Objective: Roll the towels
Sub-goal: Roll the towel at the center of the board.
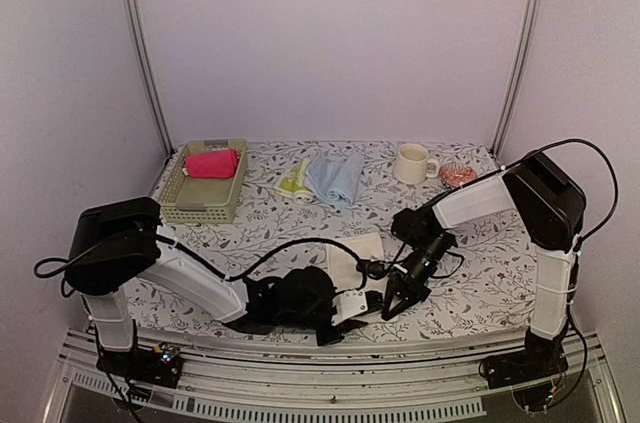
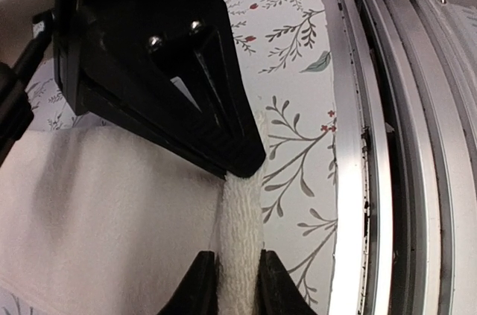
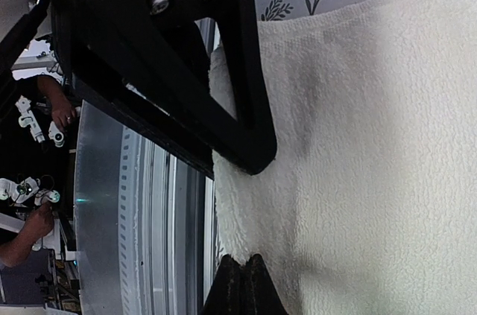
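Observation:
A cream-white towel point(image 1: 360, 247) lies flat near the table's front edge, between my two grippers. My left gripper point(image 2: 237, 287) has its jaws closing on a raised fold along the towel's point(image 2: 112, 218) near edge; in the top view it point(image 1: 362, 309) sits at the towel's front. My right gripper point(image 3: 242, 285) is shut, its fingertips pinching the near edge of the towel point(image 3: 373, 144); from above it point(image 1: 391, 307) is at the towel's front right corner. A hot pink towel point(image 1: 212, 163) lies rolled in the basket. Light blue point(image 1: 337, 179) and yellow-green point(image 1: 293, 179) towels lie at the back.
The pale green mesh basket point(image 1: 205, 207) stands at the back left. A cream mug point(image 1: 411, 163) and a small pink round object point(image 1: 458, 175) are at the back right. A metal rail point(image 2: 417, 144) runs along the table's front edge, close to both grippers.

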Motion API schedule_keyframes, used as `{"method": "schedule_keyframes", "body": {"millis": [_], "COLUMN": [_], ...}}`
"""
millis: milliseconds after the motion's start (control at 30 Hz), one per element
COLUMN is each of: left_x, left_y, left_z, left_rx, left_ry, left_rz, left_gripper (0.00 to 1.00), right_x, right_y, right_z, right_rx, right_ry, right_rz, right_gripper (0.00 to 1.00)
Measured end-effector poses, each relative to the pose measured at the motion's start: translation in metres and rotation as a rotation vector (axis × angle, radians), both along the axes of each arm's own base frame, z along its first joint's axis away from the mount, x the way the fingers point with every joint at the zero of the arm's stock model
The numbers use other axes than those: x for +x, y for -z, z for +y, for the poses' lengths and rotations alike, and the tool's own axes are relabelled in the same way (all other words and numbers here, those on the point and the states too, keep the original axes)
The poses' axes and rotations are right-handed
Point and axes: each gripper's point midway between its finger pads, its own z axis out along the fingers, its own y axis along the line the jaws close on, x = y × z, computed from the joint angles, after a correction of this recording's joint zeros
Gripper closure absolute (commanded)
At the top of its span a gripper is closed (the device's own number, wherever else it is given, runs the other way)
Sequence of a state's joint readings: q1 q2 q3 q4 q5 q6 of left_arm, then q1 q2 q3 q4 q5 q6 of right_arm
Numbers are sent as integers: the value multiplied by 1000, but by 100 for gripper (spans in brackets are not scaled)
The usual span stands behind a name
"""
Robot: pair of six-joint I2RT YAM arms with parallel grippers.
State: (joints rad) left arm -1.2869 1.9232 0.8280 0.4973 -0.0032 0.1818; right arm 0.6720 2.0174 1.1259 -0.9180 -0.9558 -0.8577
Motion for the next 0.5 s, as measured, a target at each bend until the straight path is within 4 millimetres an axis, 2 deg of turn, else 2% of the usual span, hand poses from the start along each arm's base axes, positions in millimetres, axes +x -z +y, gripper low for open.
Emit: {"method": "schedule_keyframes", "body": {"millis": [233,300,433,500], "left_x": [0,0,-1,-2], "left_y": [0,0,-1,-1], "left_z": [0,-1,-2,-3], "left_rx": [-10,-12,-14,-14], "left_ry": [8,10,14,14], "left_rz": [36,43,60,75], "left_gripper": [95,100,100,100], "right_x": [0,0,3,11], "right_y": [0,0,-3,-9], "right_z": [0,0,-1,0], "right_rx": [0,-2,-12,-10], "right_ry": [0,0,4,17], "right_rz": [0,1,3,-1], "right_gripper": [95,88,68,63]}}
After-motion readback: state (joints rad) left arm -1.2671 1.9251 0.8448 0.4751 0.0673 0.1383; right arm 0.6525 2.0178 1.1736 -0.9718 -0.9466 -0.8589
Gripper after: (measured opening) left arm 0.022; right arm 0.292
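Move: The near edge of the folded white towel already stands between the left hand's part-open fingers, and the right hand, some 6 cm to the right, still grips the same edge in its shut fingers. The towel's flat body centres about 12 cm ahead of the left hand and 2 cm to its left, or 12 cm ahead of the right hand and 8 cm to its left. From the left hand, the blue towel lies about 42 cm ahead and 8 cm left, the green towel 42 cm ahead and 19 cm left. The left fingers shut on the white towel's near edge and pinch it while that hand stays in place, the wrist turning by only about five degrees. With the edge taken over, the right fingers open to roughly a third, letting go, and the right hand at the very end starts away forward and up, about 1 cm each way. ##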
